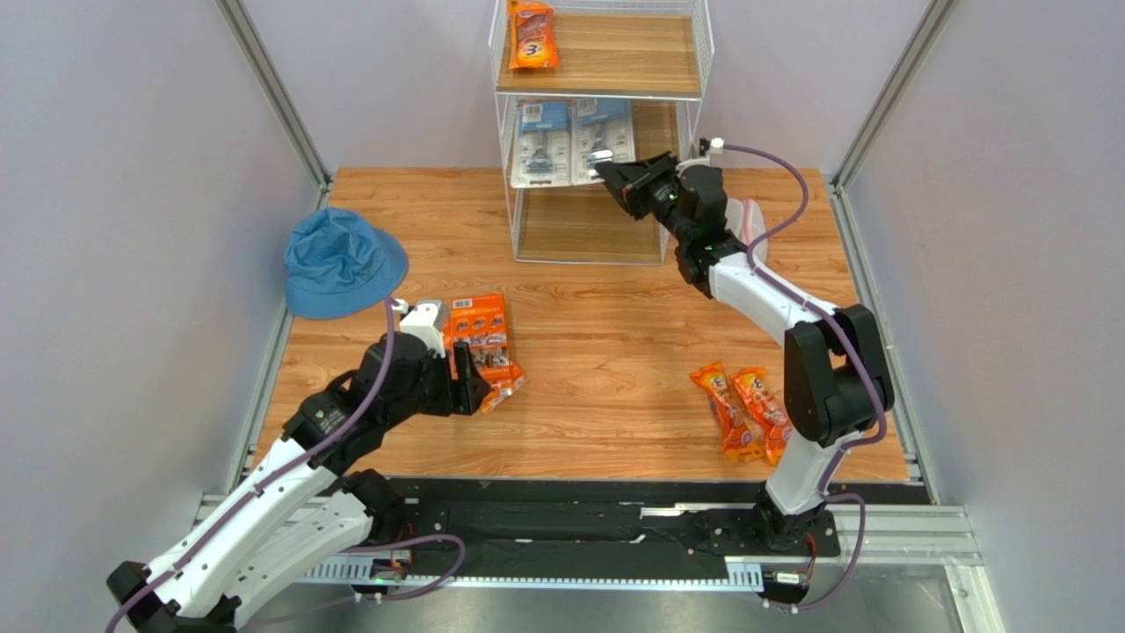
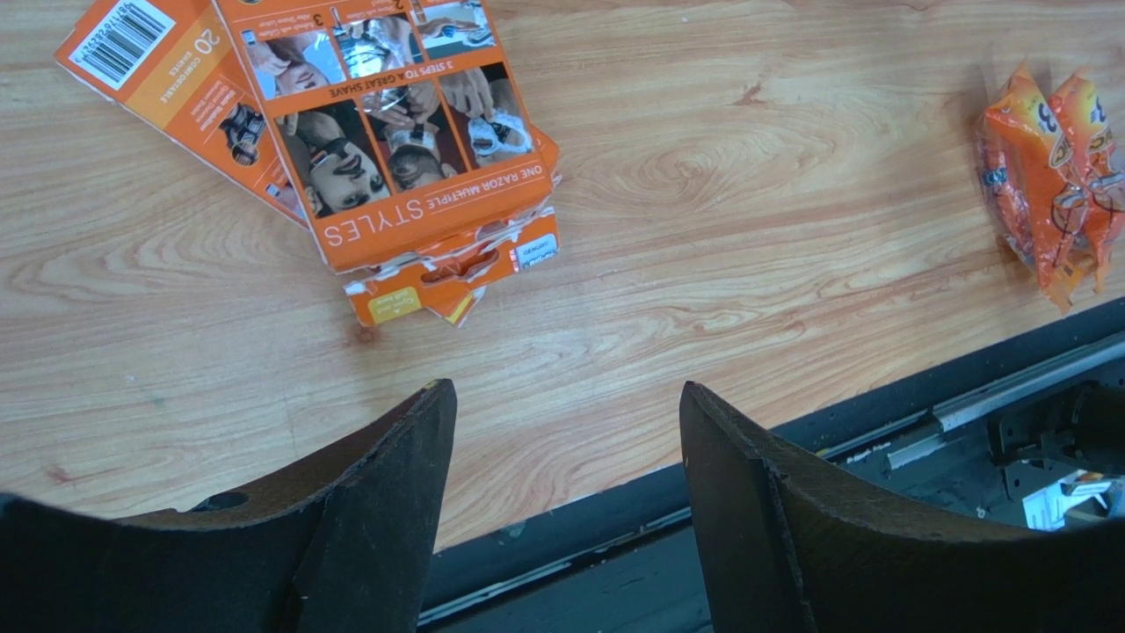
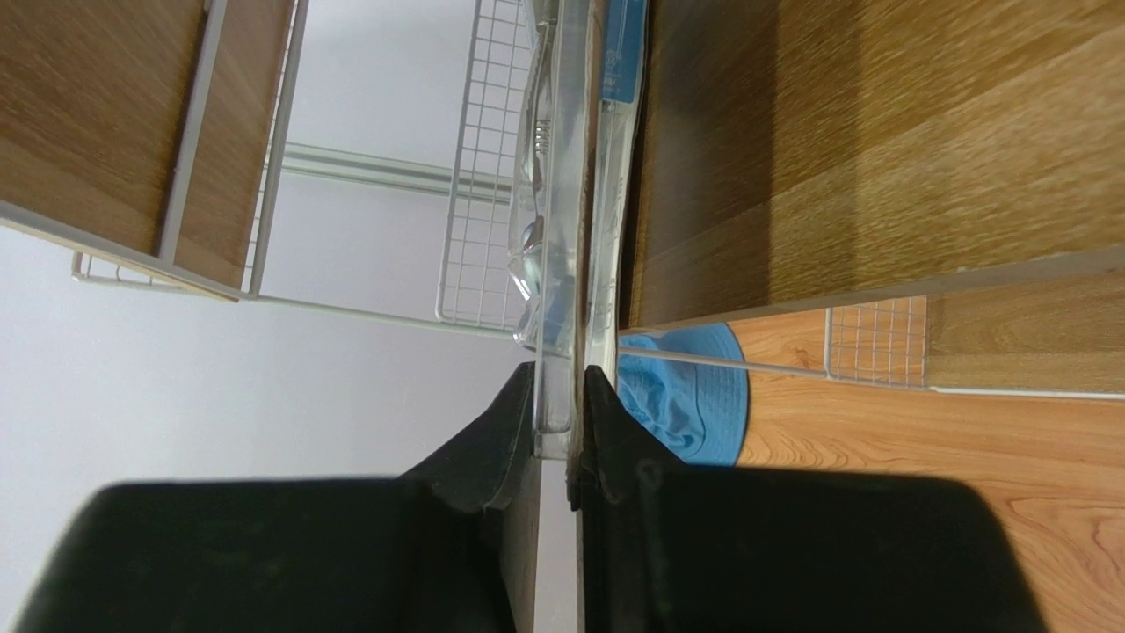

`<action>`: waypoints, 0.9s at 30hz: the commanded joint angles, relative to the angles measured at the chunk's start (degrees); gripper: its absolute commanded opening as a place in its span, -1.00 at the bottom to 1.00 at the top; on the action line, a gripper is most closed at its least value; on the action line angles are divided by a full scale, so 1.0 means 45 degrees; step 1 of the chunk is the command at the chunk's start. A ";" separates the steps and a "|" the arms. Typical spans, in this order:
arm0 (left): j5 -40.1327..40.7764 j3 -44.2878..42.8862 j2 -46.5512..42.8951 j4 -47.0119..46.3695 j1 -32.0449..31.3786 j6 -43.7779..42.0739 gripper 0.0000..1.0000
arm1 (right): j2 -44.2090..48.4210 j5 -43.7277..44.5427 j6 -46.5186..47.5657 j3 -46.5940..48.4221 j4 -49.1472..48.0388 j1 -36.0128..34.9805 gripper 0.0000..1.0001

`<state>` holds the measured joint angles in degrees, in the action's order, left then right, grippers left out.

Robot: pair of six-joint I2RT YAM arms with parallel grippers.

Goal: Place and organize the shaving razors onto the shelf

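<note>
The shelf (image 1: 687, 92) stands at the back centre. An orange razor pack (image 1: 532, 36) lies on its top board. Two white-and-blue blister cards lie on the middle board. My right gripper (image 1: 606, 168) is shut on the near edge of the right card (image 1: 604, 129), next to the left card (image 1: 542, 145). The right wrist view shows that card (image 3: 568, 198) edge-on, pinched in the gripper (image 3: 563, 412). My left gripper (image 2: 565, 396) is open and empty, just short of the flat orange multi-packs (image 2: 383, 132), which sit left of centre (image 1: 482, 346). Two long orange bags (image 1: 742, 412) lie near the right arm's base.
A blue bucket hat (image 1: 341, 261) sits at the table's left side, also visible past the shelf in the right wrist view. The table's black front rail (image 2: 924, 409) runs just below the left fingers. The orange bags (image 2: 1050, 172) lie to the right.
</note>
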<state>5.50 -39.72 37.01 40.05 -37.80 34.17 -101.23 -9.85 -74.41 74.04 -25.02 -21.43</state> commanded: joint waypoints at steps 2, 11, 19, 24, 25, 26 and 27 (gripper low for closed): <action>-0.0225 0.0058 -0.0081 -0.0248 0.0002 -0.0133 0.43 | -0.0355 0.0021 -0.0436 0.0812 -0.0183 0.0172 -0.74; -0.0342 0.0097 -0.0061 -0.0307 -0.0018 -0.0172 0.42 | -0.0552 -0.0332 -0.0125 0.1769 0.1650 0.0192 0.03; -0.0479 0.0175 -0.0100 -0.0424 0.0002 -0.0172 0.42 | 0.0093 -0.0214 0.0324 0.1555 0.2862 0.0192 0.41; -0.0655 0.0195 -0.0100 -0.0522 0.0002 -0.0192 0.42 | 0.0405 -0.0332 0.0617 0.1379 0.3779 0.0192 0.53; -0.0674 0.0214 -0.0081 -0.0541 0.0002 -0.0192 0.42 | 0.0483 -0.0312 0.0695 0.1301 0.3936 0.0173 0.55; -0.0675 0.0214 -0.0100 -0.0522 0.0002 -0.0192 0.42 | 0.0658 -0.0235 0.0793 0.1223 0.3957 0.0173 0.57; -0.0694 0.0214 -0.0081 -0.0560 -0.0017 -0.0211 0.42 | 0.0718 -0.0176 0.0852 0.0990 0.3919 0.0153 0.60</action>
<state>3.38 -38.76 36.97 39.57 -37.80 34.15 -102.13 -10.83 -73.28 80.05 -9.50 -20.43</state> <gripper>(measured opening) 0.711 0.777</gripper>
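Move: The held razor pack's spot on the middle shelf has its middle about 6 cm ahead of the right hand and 1 cm left, level with it. The first razor pack lies 6 cm ahead and 11 cm left; the shelf's right side is 6 cm ahead and 11 cm right. An orange razor bag sits some 8 cm ahead, 11 cm left and 20 cm up. From the left hand, the held pack is roughly 36 cm ahead, 18 cm right and 13 cm up. Let the razor pack go on the middle shelf: open the right gripper wide off the pack's near edge, one finger above it and one below, while easing forward about 1.5 cm. Then draw back by nearly as much and sink to some 2 cm lower, tipping the fingers down about 10 degrees. ##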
